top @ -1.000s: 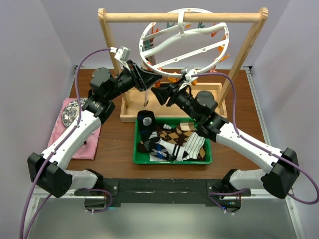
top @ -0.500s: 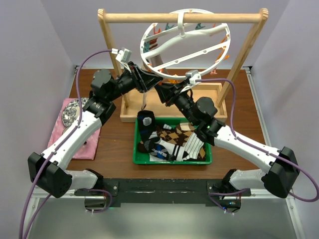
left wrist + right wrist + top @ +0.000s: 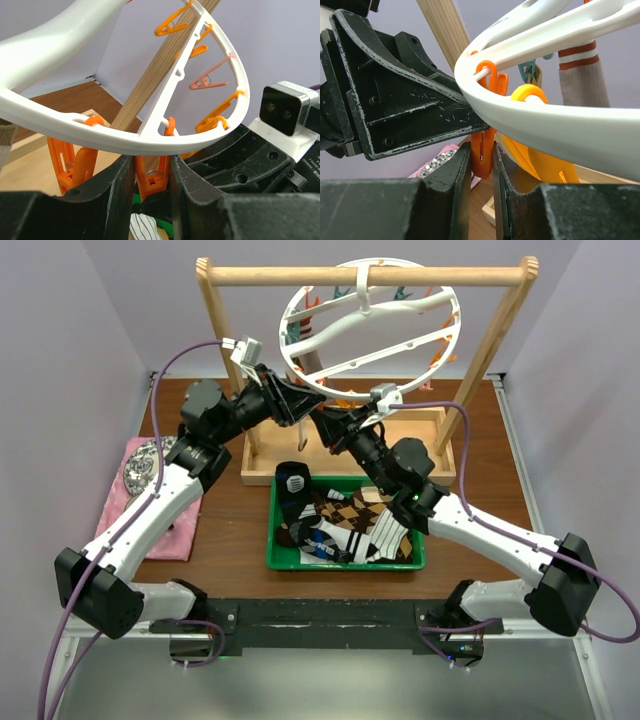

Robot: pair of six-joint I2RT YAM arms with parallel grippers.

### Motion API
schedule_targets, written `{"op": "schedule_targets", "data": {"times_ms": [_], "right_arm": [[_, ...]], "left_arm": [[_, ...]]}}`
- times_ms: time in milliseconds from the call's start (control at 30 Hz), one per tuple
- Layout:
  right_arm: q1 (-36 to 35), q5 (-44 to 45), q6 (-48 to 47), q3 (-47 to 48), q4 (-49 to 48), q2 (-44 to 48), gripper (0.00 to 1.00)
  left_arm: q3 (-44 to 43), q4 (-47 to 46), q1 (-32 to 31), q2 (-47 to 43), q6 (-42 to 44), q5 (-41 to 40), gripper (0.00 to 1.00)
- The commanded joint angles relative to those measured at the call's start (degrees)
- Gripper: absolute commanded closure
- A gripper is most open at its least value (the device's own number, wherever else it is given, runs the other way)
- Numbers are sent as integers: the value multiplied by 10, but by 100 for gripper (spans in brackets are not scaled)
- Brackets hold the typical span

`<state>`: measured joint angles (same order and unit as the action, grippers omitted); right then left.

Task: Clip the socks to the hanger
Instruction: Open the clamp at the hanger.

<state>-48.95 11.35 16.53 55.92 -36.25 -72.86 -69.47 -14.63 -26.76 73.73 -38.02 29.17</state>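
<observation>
The white ring hanger hangs by its hook from the wooden bar, with orange and teal pegs round its rim. My left gripper sits just under the near rim, shut on an orange peg. From the other side my right gripper meets it, jaws pressed close on both sides of an orange peg's lower end. A beige sock with brown stripes hangs from the hanger. Several patterned socks lie in the green tray.
A light wooden frame holds the hanger over a wooden base. The green tray sits in front of it. A pink cloth with a sparkly item lies at the left. Both arms crowd below the ring.
My right gripper has stayed at the hanger's rim and its jaws have narrowed around the peg. The left arm has held still.
</observation>
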Motion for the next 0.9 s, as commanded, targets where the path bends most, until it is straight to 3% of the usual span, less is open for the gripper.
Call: {"op": "schedule_targets", "data": {"times_ms": [0, 100, 167, 267, 400, 433, 467, 667, 867], "right_arm": [[-5, 27, -29, 26, -62, -8, 100], [-6, 30, -32, 24, -58, -5, 100], [-6, 31, -35, 24, -55, -3, 100], [-6, 31, -41, 26, -48, -2, 100], [-6, 30, -41, 28, -44, -4, 100], [-5, 29, -44, 28, -43, -5, 100], [-6, 30, -43, 28, -43, -5, 100], [-6, 27, -47, 32, -35, -8, 100], [-6, 29, -57, 31, -25, -7, 100]], "left_arm": [[8, -7, 1, -17, -22, -2, 98], [9, 0, 3, -20, -22, -4, 76], [9, 3, 4, -22, -21, -4, 74], [9, 4, 5, -22, -25, -8, 62], [2, 6, 5, -22, -28, -8, 59], [0, 11, 6, -22, -28, -9, 56], [0, 13, 6, -24, -26, -9, 46], [-3, 19, 7, -25, -20, -16, 36], [-22, 30, 10, -24, -13, -25, 37]]}}
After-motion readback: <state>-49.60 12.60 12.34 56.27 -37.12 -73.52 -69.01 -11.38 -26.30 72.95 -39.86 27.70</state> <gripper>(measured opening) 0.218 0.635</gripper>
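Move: The orange clamp hanging from the white hanger rim sits right between the left hand's fingertips, its middle at the hand point. It is also pinched by its lower end in the right hand, its middle about 2 cm above that hand point. From the left hand, a left-side orange clamp hangs some 5 cm ahead and 4 cm to the left, and a yellow-orange clamp about level and 5 cm to the right. The orange clamp is let go by the left hand, whose fingers spread from about a third to nearly two thirds open around it, while that hand sinks about 1 cm and tips down some 5 degrees. The right hand stays in place and keeps its pinch on the clamp's lower end, turning only a couple of degrees. ##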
